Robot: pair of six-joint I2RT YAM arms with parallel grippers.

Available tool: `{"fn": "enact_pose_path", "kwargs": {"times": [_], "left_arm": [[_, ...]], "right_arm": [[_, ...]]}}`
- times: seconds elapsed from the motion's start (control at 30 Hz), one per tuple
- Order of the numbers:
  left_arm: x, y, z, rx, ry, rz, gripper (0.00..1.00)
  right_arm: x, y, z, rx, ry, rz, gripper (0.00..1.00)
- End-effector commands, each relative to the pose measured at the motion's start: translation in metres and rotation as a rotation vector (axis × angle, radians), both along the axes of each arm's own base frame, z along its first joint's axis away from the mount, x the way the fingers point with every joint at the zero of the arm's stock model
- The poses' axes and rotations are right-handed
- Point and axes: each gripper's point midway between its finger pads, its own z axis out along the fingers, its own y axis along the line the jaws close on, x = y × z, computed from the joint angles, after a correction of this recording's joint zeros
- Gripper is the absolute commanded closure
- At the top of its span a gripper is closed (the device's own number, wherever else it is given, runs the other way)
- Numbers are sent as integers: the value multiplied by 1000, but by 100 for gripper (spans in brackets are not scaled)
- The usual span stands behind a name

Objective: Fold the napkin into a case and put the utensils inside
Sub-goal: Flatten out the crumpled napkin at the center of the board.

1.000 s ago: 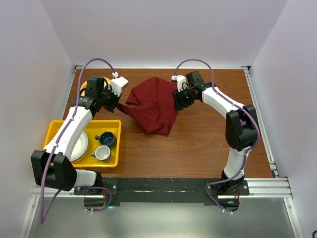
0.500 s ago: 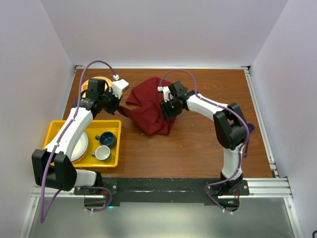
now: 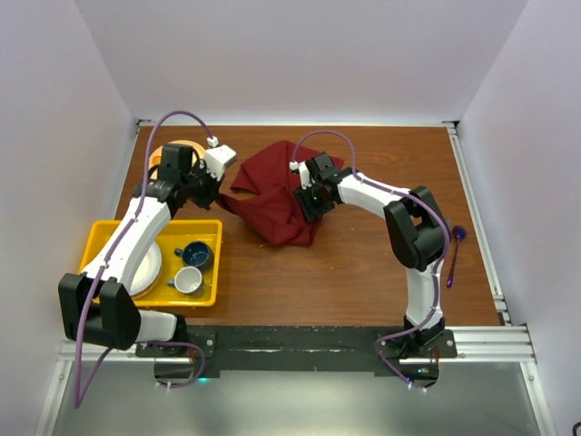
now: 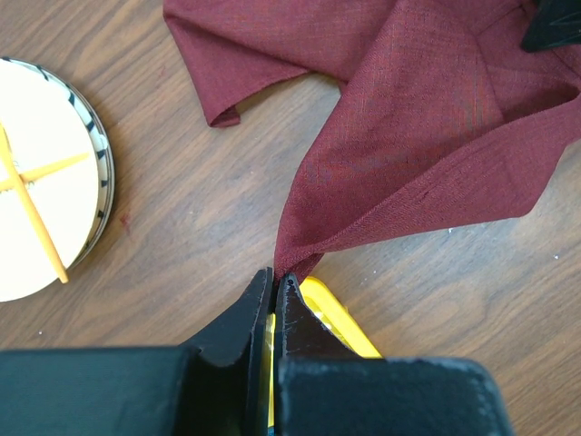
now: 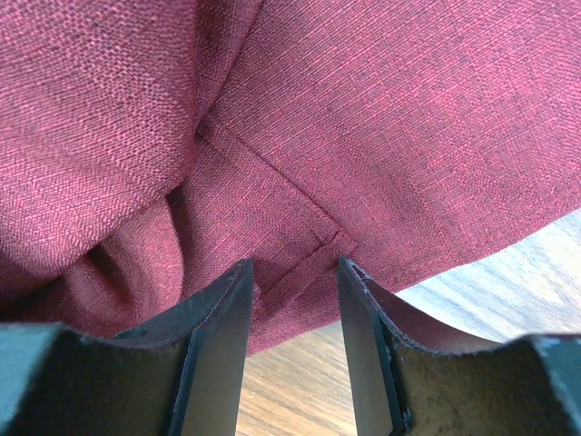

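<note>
The maroon napkin point(image 3: 272, 195) lies rumpled on the wooden table, one corner pulled out to the left. My left gripper point(image 3: 218, 197) is shut on that corner; in the left wrist view its tips point(image 4: 277, 277) pinch the cloth point(image 4: 436, 118), which stretches taut away from them. Over the napkin's right half, my right gripper point(image 3: 310, 202) is open. In the right wrist view its jaws point(image 5: 295, 272) straddle a hemmed corner of the cloth point(image 5: 363, 118) without closing on it. One purple utensil point(image 3: 458, 234) lies at the table's right edge. No folded case shows.
A yellow tray point(image 3: 195, 223) at the left holds a white plate point(image 3: 150, 268), a blue cup point(image 3: 195, 255) and a pale cup point(image 3: 188, 280). A round plate point(image 4: 45, 182) with orange cutlery sits at the back left, under the left arm. Walls enclose the table.
My right gripper has moved left from the napkin's right edge onto the cloth, and its arm has uncovered the purple utensil. The left gripper keeps its hold and has not moved.
</note>
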Motion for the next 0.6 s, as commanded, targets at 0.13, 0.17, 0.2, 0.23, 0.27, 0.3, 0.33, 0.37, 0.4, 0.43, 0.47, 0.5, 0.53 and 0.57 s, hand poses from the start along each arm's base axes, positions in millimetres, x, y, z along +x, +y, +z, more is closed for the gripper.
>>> {"fn": "enact_pose_path", "kwargs": {"times": [0.13,0.17,0.2,0.23,0.27,0.3,0.33,0.37,0.4,0.43,0.47,0.5,0.53,0.57], "left_arm": [[3,-3,8,-28,-45,-4,100],[3,-3,7,-26,-41,-4,100],[2,-3,7,-26,-43,-4,100],[2,-3,7,-25,-43,-3,100],[1,-2,5,-24,-40,-3,100],[1,-2,5,-24,-40,-3,100],[1,-2,4,-24,-40,-3,100],[0,-2,4,-25,-38,-2,100],[0,-2,4,-25,-36,-2,100],[0,-2,3,-25,-35,-2,100],[0,-2,3,-24,-35,-3,100],[0,-2,3,-25,-35,-2,100],[0,-2,2,-23,-34,-3,100],[0,-2,3,-22,-36,-3,100]], "right_arm": [[14,6,6,-33,-60,-21,54],[14,8,6,-37,-65,-15,54],[13,7,2,-48,-58,-13,58],[13,8,1,-54,-60,-9,61],[10,9,-1,-64,-58,0,65],[10,8,-2,-69,-58,1,71],[9,7,-2,-77,-60,1,74],[8,7,0,-77,-64,4,78],[8,7,2,-77,-68,3,82],[9,7,9,-70,-79,1,90],[11,8,15,-64,-88,0,93],[10,7,19,-64,-88,0,96],[12,7,30,-66,-115,31,100],[14,9,39,-56,-131,34,100]]}}
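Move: The napkin's near hem lies almost under the right hand's half-open fingertips, about 1 cm ahead and 1 cm lower. From that hand, the raised napkin corner held in the left fingers is some 22 cm left, 3 cm back and 15 cm up; the blue mug is roughly 27 cm left and 8 cm back. From the left hand, the hem is about 22 cm right, 3 cm ahead and 15 cm down. The right fingers shut to pinch the napkin's near hem, the hand edging about half a centimetre forward and left. ##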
